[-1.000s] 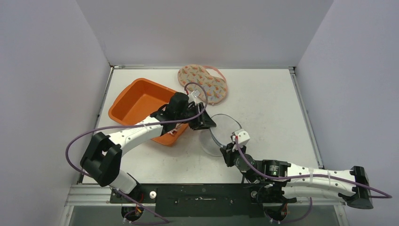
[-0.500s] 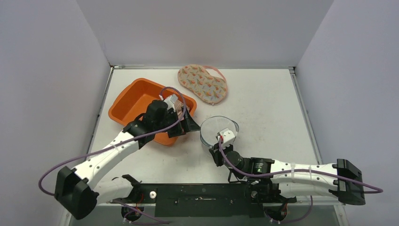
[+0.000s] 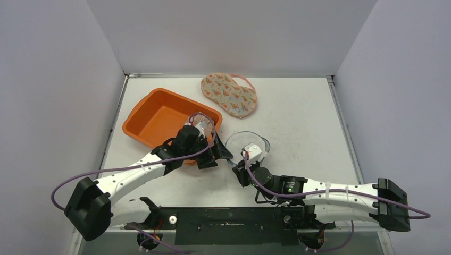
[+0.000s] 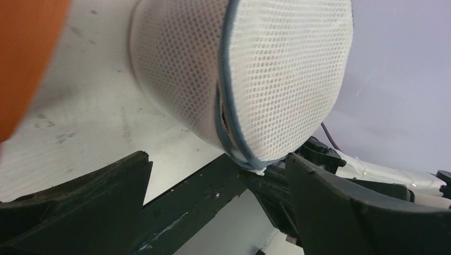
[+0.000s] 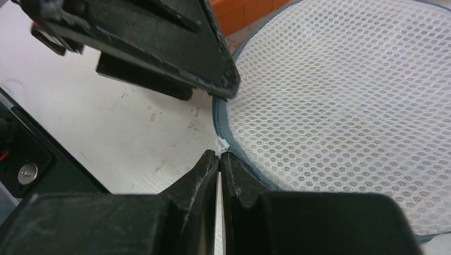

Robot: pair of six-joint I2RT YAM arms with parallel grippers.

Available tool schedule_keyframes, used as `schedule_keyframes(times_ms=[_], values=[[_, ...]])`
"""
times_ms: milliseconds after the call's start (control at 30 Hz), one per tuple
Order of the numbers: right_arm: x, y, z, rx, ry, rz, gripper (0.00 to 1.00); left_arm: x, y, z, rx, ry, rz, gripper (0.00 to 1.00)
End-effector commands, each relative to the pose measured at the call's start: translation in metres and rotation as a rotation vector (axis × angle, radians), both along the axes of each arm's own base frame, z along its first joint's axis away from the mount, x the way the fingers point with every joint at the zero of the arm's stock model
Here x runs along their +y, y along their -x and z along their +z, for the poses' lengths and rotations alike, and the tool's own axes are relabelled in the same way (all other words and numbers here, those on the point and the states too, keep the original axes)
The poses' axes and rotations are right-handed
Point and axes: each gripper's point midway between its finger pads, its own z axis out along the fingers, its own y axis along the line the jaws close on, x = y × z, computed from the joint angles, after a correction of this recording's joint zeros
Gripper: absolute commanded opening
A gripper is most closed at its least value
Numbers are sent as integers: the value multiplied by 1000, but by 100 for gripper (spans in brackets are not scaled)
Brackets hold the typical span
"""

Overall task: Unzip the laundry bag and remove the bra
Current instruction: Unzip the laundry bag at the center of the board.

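Note:
The laundry bag [image 3: 248,142] is a round white mesh pouch with a blue-grey zipper, lying mid-table; it also fills the left wrist view [image 4: 266,69] and the right wrist view [image 5: 345,106]. My right gripper [image 5: 219,154] is shut on the bag's small white zipper pull [image 5: 220,144] at its near-left edge. My left gripper [image 4: 215,159] stands open just left of the bag, nothing between its fingers [image 3: 223,151]. The bra [image 3: 230,94], cream with a colourful print, lies flat on the table at the back, outside the bag.
An orange tub [image 3: 139,125] sits to the left of the bag, with the left arm partly over its near corner. Both arms meet close together at the bag's near-left side. White walls enclose the table on three sides.
My left gripper has opened wide, and it has drawn back toward the near side. My right gripper, still shut, has moved left with the bag's edge.

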Motion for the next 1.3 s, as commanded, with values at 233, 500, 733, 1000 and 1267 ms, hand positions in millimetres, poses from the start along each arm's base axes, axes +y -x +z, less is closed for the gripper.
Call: schedule_keyframes(times_ms=[233,500,733,1000,1267], values=[[-2,-1,29,-21,-85,-16,5,-63,-19,35,-73,156,-46,79],[-9,0,32,-25,-91,-30,5,-61,-28,32,-87,152,-11,21],[-32,0,21,-9,-38,-83,5,-57,-32,26,-83,141,-9,0],[-61,1,15,7,-28,-154,5,-50,-39,25,-87,143,8,0],[-76,0,13,11,-31,-204,5,-48,-40,24,-87,145,1,0]])
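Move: The zipper band of the laundry bag runs about 5 cm to the right of the open left fingers and 1 cm ahead, roughly level with them. The zipper pull, still held by the right fingers, is some 6 cm right and 3 cm back from the left hand, and the orange bin about 19 cm left, 14 cm ahead and lower. From the right hand, the zipper stretch it follows lies about 6 cm to the right, and the bag's middle 4 cm right, 6 cm ahead and a little below. With its fingers open, the left hand travels about 5 cm to the right onto the bag's zipper band, rising slightly, shuts to pinch the band a short way out from the pull, then holds it while easing a little forward. The right hand keeps the zipper pull pinched, lifts a centimetre or two with little sideways travel until the left has closed, then draws the pull some 6 cm to the right along the zipper, away from the left grip, turning slightly clockwise. ##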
